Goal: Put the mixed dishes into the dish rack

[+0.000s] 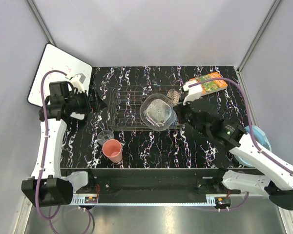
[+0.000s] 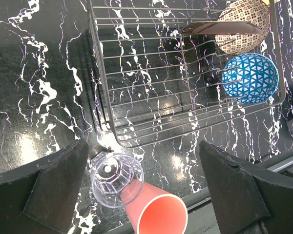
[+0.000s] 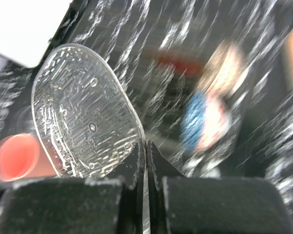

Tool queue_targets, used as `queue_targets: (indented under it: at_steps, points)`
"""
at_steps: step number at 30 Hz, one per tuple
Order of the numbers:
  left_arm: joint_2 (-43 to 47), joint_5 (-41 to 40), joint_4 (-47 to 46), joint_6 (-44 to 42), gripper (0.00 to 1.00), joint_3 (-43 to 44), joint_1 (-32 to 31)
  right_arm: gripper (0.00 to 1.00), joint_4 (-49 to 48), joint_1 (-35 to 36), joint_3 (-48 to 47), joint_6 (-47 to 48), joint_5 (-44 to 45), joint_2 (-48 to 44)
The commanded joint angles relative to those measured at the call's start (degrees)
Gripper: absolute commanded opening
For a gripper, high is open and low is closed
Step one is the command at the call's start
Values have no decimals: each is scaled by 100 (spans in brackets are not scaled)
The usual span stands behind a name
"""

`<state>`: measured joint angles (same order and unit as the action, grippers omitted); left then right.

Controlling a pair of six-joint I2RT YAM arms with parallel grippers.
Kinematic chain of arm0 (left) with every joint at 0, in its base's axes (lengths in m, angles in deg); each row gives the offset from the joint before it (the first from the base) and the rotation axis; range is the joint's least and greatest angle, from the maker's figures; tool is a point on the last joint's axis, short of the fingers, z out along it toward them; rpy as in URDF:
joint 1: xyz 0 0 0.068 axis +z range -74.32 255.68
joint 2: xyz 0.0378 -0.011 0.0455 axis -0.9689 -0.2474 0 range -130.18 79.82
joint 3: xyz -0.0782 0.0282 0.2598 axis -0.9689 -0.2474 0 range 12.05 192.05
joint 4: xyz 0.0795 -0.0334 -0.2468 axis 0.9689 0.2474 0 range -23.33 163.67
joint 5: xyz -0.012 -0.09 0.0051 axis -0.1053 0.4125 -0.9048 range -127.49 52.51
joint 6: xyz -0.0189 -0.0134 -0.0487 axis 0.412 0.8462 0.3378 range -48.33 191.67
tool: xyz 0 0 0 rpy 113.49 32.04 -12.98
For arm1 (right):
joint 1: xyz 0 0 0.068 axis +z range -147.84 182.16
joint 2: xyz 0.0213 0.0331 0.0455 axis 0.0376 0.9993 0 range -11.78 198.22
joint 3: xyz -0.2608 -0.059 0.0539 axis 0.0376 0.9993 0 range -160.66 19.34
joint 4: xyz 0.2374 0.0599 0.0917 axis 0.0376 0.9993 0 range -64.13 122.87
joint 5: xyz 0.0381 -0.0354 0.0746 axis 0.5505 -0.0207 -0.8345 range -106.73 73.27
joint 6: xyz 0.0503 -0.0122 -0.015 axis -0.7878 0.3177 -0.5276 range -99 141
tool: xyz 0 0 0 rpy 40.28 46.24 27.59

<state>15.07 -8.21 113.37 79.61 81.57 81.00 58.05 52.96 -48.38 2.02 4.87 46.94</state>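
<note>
My right gripper (image 3: 146, 152) is shut on the rim of the clear glass plate (image 3: 83, 112), which hangs tilted over the right part of the dish rack (image 1: 129, 108). In the rack's right end stand the blue patterned bowl (image 2: 249, 78), the tan-red patterned bowl (image 2: 241, 18) and a dark red dish (image 2: 219, 28) seen edge-on. The small clear glass (image 2: 112, 179) and the pink cup (image 2: 158, 212) stand touching on the table in front of the rack. My left gripper (image 2: 144, 151) hovers wide open above them, left of the rack, holding nothing.
A white board (image 1: 58, 70) leans at the back left corner. An orange-green book (image 1: 210, 83) lies at the back right, and a light blue round thing (image 1: 261, 136) sits by the right arm. The table's front edge runs just below the cup.
</note>
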Motion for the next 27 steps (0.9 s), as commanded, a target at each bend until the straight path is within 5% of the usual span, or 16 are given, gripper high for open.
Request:
queue_targets:
  at_steps: [1,5,8,27]
  points:
    - [173,-71,-152,-39,99,132,30,0,-2063,368,301,3720,1213,244]
    - [191,-97,-152,-12,99,132,30,0,-4974,773,1277,8106,1531,1025]
    - [200,-185,-152,14,99,124,30,0,-5889,747,1622,9628,1269,1465]
    - [200,-150,-187,93,99,27,22,0,-5820,527,1578,10547,81,1757]
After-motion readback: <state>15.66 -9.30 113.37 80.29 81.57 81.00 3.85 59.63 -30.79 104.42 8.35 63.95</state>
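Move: Over the near edge of the dish rack, the right hand holds the clear glass dish by its rim; the open slots in front of the standing red plate lie about 9 cm ahead, 8 cm to its left and 25 cm below. The red plate stands some 2 cm beyond those slots, the blue bowl about 5 cm ahead and 2 cm right of the hand, the tan patterned bowl about 12 cm ahead and 1 cm right. From the left hand the slots are roughly 21 cm right and 4 cm ahead. Swinging forward and left over the rack, about 7 cm each way, the right hand rolls roughly 100 degrees about its own fingers, left side down, which end nearly level. It rises slightly, dips to some 5 cm below its starting height, then climbs back almost to it, keeping its pinch on the glass dish's rim. ##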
